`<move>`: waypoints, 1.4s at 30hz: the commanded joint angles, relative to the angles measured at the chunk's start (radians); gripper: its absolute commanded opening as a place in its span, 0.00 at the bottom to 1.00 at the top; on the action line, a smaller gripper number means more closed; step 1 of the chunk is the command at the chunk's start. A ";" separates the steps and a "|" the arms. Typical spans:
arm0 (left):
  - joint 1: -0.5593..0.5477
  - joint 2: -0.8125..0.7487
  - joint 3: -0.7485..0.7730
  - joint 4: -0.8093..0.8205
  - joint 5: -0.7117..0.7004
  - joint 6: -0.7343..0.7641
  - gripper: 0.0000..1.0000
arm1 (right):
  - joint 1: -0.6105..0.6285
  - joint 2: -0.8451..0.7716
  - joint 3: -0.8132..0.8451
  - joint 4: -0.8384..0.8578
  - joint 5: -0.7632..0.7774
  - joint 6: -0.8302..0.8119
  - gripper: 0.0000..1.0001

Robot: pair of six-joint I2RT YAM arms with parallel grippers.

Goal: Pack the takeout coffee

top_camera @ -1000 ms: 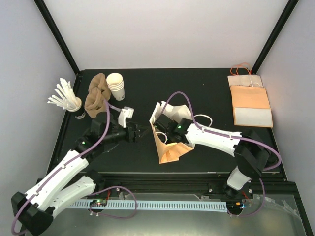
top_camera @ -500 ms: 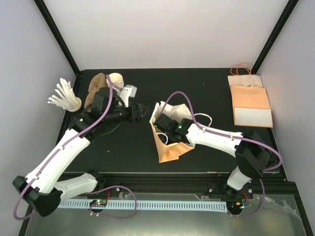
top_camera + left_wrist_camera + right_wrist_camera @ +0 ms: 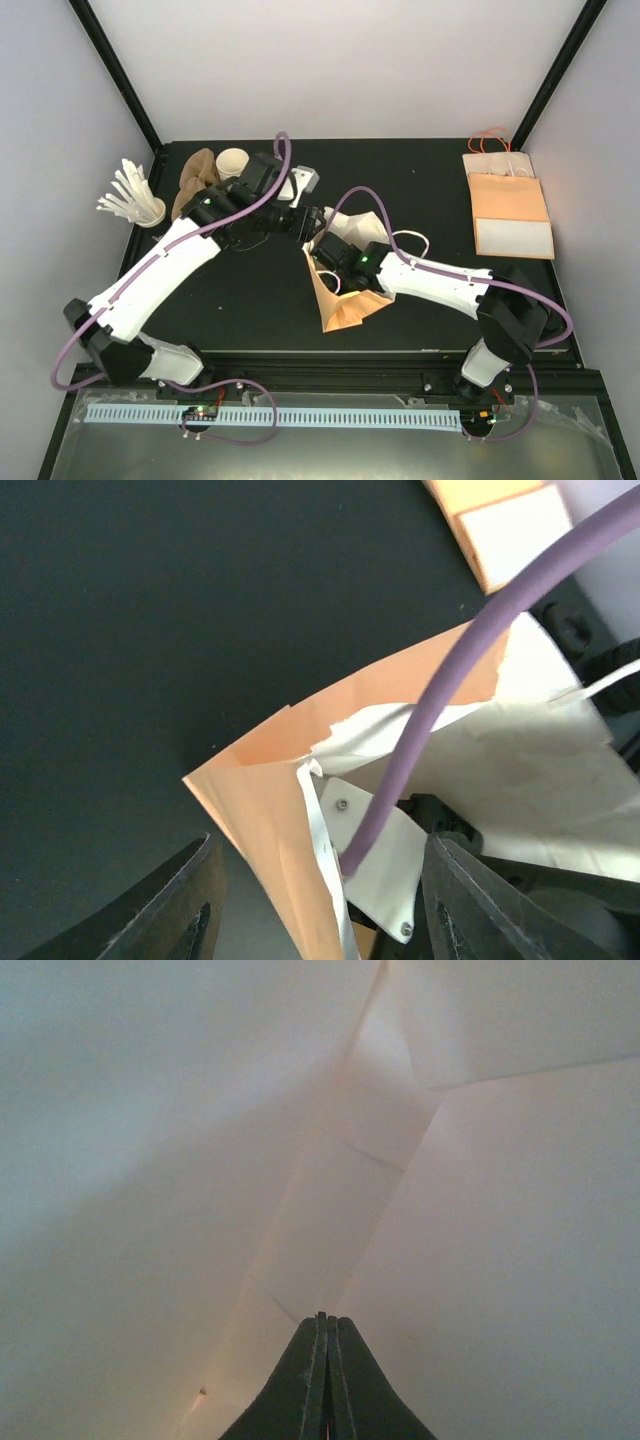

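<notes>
The brown paper bag (image 3: 345, 300) stands open at mid-table, its mouth facing up. My left gripper (image 3: 312, 222) hovers at that mouth. In the left wrist view its dark fingers (image 3: 190, 900) stand apart on either side of the bag's rim corner (image 3: 260, 800), touching nothing. My right gripper (image 3: 322, 1315) is deep inside the bag with its fingers pressed together, facing the white creased inner wall (image 3: 330, 1180). Whether paper is pinched between them I cannot tell. The takeout coffee is hidden from every view.
At the back left stand a stack of lidless white cups (image 3: 233, 160), brown cup sleeves (image 3: 195, 185) and a cup of white stirrers (image 3: 135, 200). Flat spare bags (image 3: 510, 210) lie at the back right. The right arm's purple cable (image 3: 430, 700) crosses the bag's mouth.
My left arm has swung from the near left up and rightward to the bag's mouth, its fingers narrowing somewhat. The right arm and the bag have stayed put.
</notes>
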 commanded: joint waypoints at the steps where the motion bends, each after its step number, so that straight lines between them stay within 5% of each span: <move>1: -0.024 0.086 0.097 -0.152 -0.080 0.049 0.55 | 0.009 0.020 0.032 0.001 0.023 -0.006 0.02; 8: -0.061 0.264 0.302 -0.326 -0.101 0.064 0.46 | 0.013 0.032 0.037 -0.001 0.027 -0.003 0.02; 19: -0.079 0.348 0.403 -0.459 -0.195 0.065 0.03 | 0.015 0.036 0.015 -0.003 0.040 0.009 0.02; 42: -0.081 0.287 0.457 -0.543 -0.319 0.090 0.01 | 0.015 0.024 0.068 -0.273 0.298 0.053 0.02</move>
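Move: The left hand, still half open, has the paper bag's left rim, near its far corner, just 1 cm ahead, 2 cm right and 4 cm lower. The bag's front handle is about 10 cm back, 3 cm right and 6 cm lower; the cup stack is some 14 cm ahead, 15 cm left and 22 cm lower. The right hand, shut inside the bag, has the bag floor roughly 7 cm below, 2 cm back and 3 cm to its right. Down about 4 cm and slightly right, the left hand brings its fingers astride the bag's left rim and shuts them to pinch the paper, then draws it some 3 cm left and a little up, fingers swinging steeper by about 25 degrees overall. The right hand, still shut in the bag, sinks a centimetre, then late on shifts right about 3 cm, tilting its tips that way. ##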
